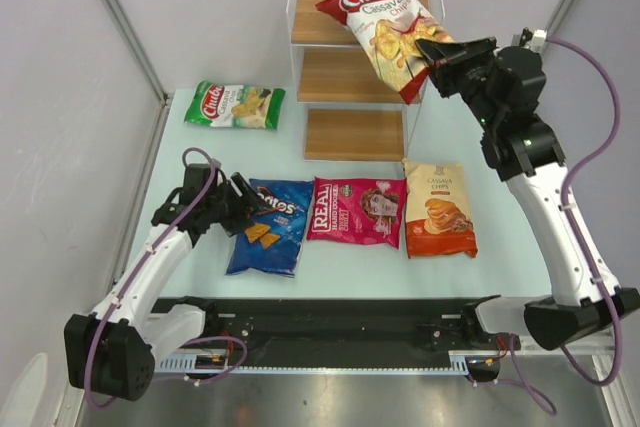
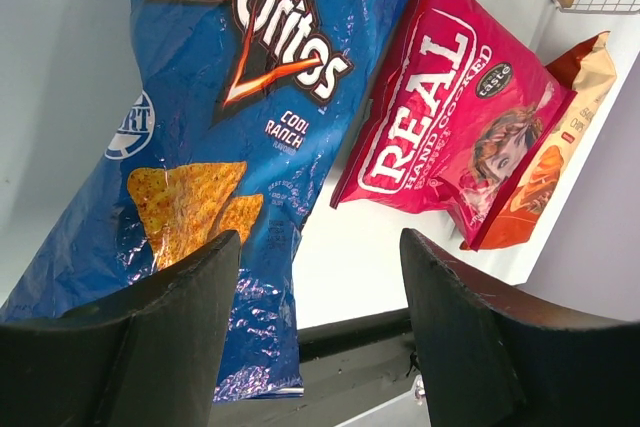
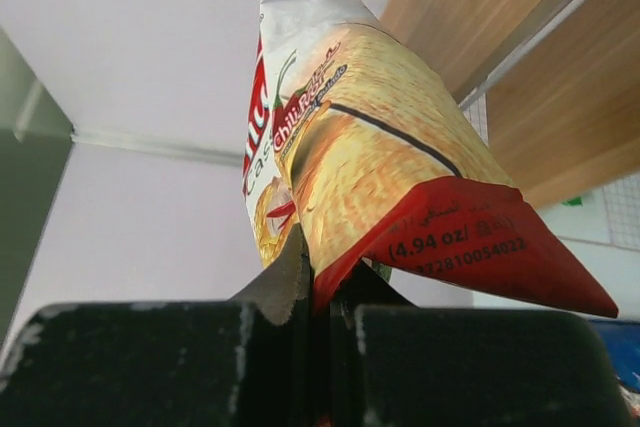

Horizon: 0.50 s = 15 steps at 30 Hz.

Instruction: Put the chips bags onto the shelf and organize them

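Observation:
My right gripper is shut on the bottom edge of the red Chuba cassava bag, holding it tilted in the air in front of the shelf; that same bag rises from the closed jaws in the right wrist view. My left gripper stands open over the left side of the blue Doritos bag, which lies flat on the table. It lies well below the open fingers. The pink Real bag, the orange-and-cream bag and the green Chuba bag lie flat on the table.
The shelf's three wooden boards hold nothing. A black rail runs along the table's near edge between the arm bases. Grey walls stand close on the left and right.

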Motion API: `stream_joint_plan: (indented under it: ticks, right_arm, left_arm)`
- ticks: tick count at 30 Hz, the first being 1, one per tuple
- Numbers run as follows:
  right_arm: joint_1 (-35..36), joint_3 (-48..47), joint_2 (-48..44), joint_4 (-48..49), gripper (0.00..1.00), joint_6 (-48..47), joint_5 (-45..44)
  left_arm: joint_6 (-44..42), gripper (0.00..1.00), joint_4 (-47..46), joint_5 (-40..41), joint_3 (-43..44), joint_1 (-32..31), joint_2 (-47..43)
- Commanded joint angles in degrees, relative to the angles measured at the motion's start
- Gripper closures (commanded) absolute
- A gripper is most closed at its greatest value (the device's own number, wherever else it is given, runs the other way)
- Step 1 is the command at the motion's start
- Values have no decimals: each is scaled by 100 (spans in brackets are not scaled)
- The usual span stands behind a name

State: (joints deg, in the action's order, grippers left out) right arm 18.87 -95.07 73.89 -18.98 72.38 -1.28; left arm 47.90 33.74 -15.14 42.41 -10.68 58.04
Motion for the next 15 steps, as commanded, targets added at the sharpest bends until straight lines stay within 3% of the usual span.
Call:
stream_joint_plan:
  ticks: [1,7,15]
  right_arm:
    - [117,-73,327,1221,100,874,-1146]
    - [187,94,591,1257,100,1972,-1875]
    - [213,-451,995,1221,100,2122,-2614]
  left_arm:
    - [-79,30,89,55,91,31,-135]
    - [-123,30,221,107,136,22,-214]
    - [-158,30,230,134,223,-57,-126]
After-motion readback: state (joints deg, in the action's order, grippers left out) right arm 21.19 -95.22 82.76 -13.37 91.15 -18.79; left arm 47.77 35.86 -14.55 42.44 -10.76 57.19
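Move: The right hand pinches the lower right edge of the red Chuba bag, high up at the right front of the rack; the middle of the rack's top shelf is about 14 cm ahead, 10 cm to the left and 8 cm down. Down on the table, the orange cassava bag lies some 10 cm back and 9 cm right, the pink REAL bag 9 cm back and 9 cm left, both nearly 50 cm below. From the idle left hand the top shelf is about 26 cm ahead, 20 cm right and 30 cm higher. Forward goes the right hand, about 7 cm and slowing, towards the top shelf, sinking some 3 cm on the way before easing slightly back up. The wrist turns clockwise about 15 degrees and rolls its left side up, swinging the Chuba bag in over the shelf inside the right-hand wire side, while the shut fingers keep their pinch on its edge. ##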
